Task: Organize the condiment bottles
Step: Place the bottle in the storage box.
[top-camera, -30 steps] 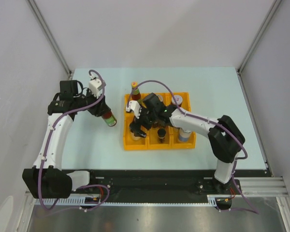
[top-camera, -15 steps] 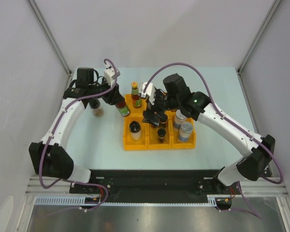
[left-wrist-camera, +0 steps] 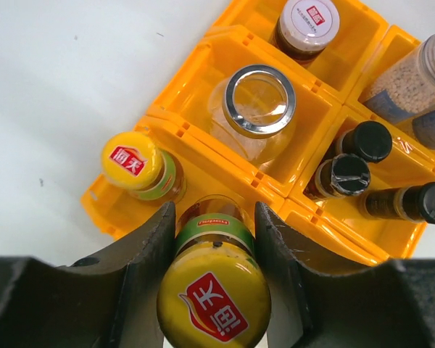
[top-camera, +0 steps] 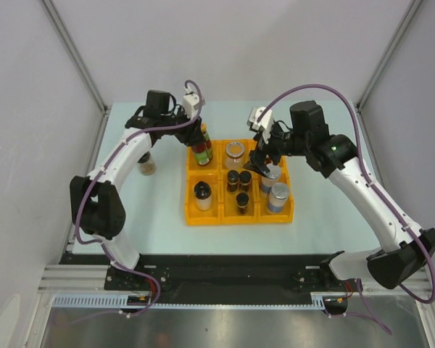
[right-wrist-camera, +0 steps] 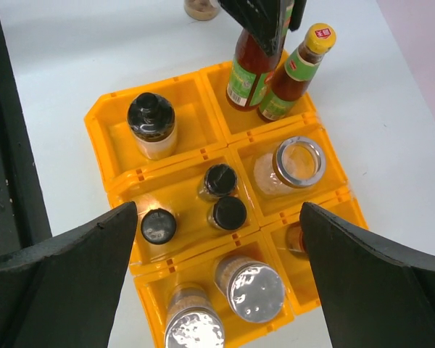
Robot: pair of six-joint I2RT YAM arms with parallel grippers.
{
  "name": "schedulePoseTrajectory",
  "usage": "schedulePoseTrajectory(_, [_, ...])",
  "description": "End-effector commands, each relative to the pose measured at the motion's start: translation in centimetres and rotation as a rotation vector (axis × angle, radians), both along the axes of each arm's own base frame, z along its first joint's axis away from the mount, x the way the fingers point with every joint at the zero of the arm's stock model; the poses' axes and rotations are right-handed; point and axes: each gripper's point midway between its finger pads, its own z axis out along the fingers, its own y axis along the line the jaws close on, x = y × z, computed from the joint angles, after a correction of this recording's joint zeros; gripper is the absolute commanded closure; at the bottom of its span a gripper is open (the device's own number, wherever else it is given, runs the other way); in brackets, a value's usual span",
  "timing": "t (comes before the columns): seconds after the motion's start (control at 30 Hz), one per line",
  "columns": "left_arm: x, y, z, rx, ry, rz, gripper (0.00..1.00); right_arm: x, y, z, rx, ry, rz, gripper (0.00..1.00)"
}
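My left gripper [top-camera: 196, 143] is shut on a slim sauce bottle [left-wrist-camera: 214, 297] with a yellow cap and a green label. The bottle's lower end is inside the far-left compartment of the yellow-orange tray [top-camera: 191, 217]. A second sauce bottle [left-wrist-camera: 134, 163] stands beside it in the same compartment. My right gripper [top-camera: 263, 161] is open and empty, held above the tray's right side. In the right wrist view it [right-wrist-camera: 217, 212] is spread wide over black-capped jars [right-wrist-camera: 230, 212] and silver-lidded shakers [right-wrist-camera: 250, 290]. A clear jar [top-camera: 235, 151] stands in the far middle compartment.
One small jar [top-camera: 148, 165] stands on the table left of the tray, under my left arm. A black-lidded jar [top-camera: 202, 194] is in the near-left compartment. A white-capped jar [left-wrist-camera: 308, 22] is in the far-right compartment. Grey walls enclose the table.
My left gripper carried the sauce bottle rightward from the open table into the tray's far-left compartment. My right gripper pulled back and to the right, away from the tray's left side.
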Motion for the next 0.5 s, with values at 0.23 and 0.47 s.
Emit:
schedulePoseTrajectory(0.23, [2.6,-1.7,0.1,-0.013,-0.116,0.007,1.0,-1.4,-0.3,0.3,0.036,0.018,0.049,0.0])
schedulePoseTrajectory(0.47, [2.5,-1.9,-3.4,0.013,-0.058,0.008,1.0,-1.4,-0.3,-0.2,0.029,0.026,0.051,0.0])
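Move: Below the left hand, which grips the held sauce bottle by its neck, the box's far-left compartment is centred about 3 cm ahead, 2 cm right and 20 cm down. In it, the standing sauce bottle is about 5 cm ahead and 2 cm right of the hand; the glass jar is some 12 cm right and 3 cm ahead; the black-capped bottle is 10 cm back and 2 cm right. From the right hand, that compartment is about 12 cm ahead, 15 cm left and 29 cm down. Lowering the held sauce bottle about 5 cm into the far-left compartment beside the standing sauce bottle, the left hand also eases a centimetre or so forward. Its fingers keep their unchanged grip on the neck, and the wrist turns only some 5 degrees. ##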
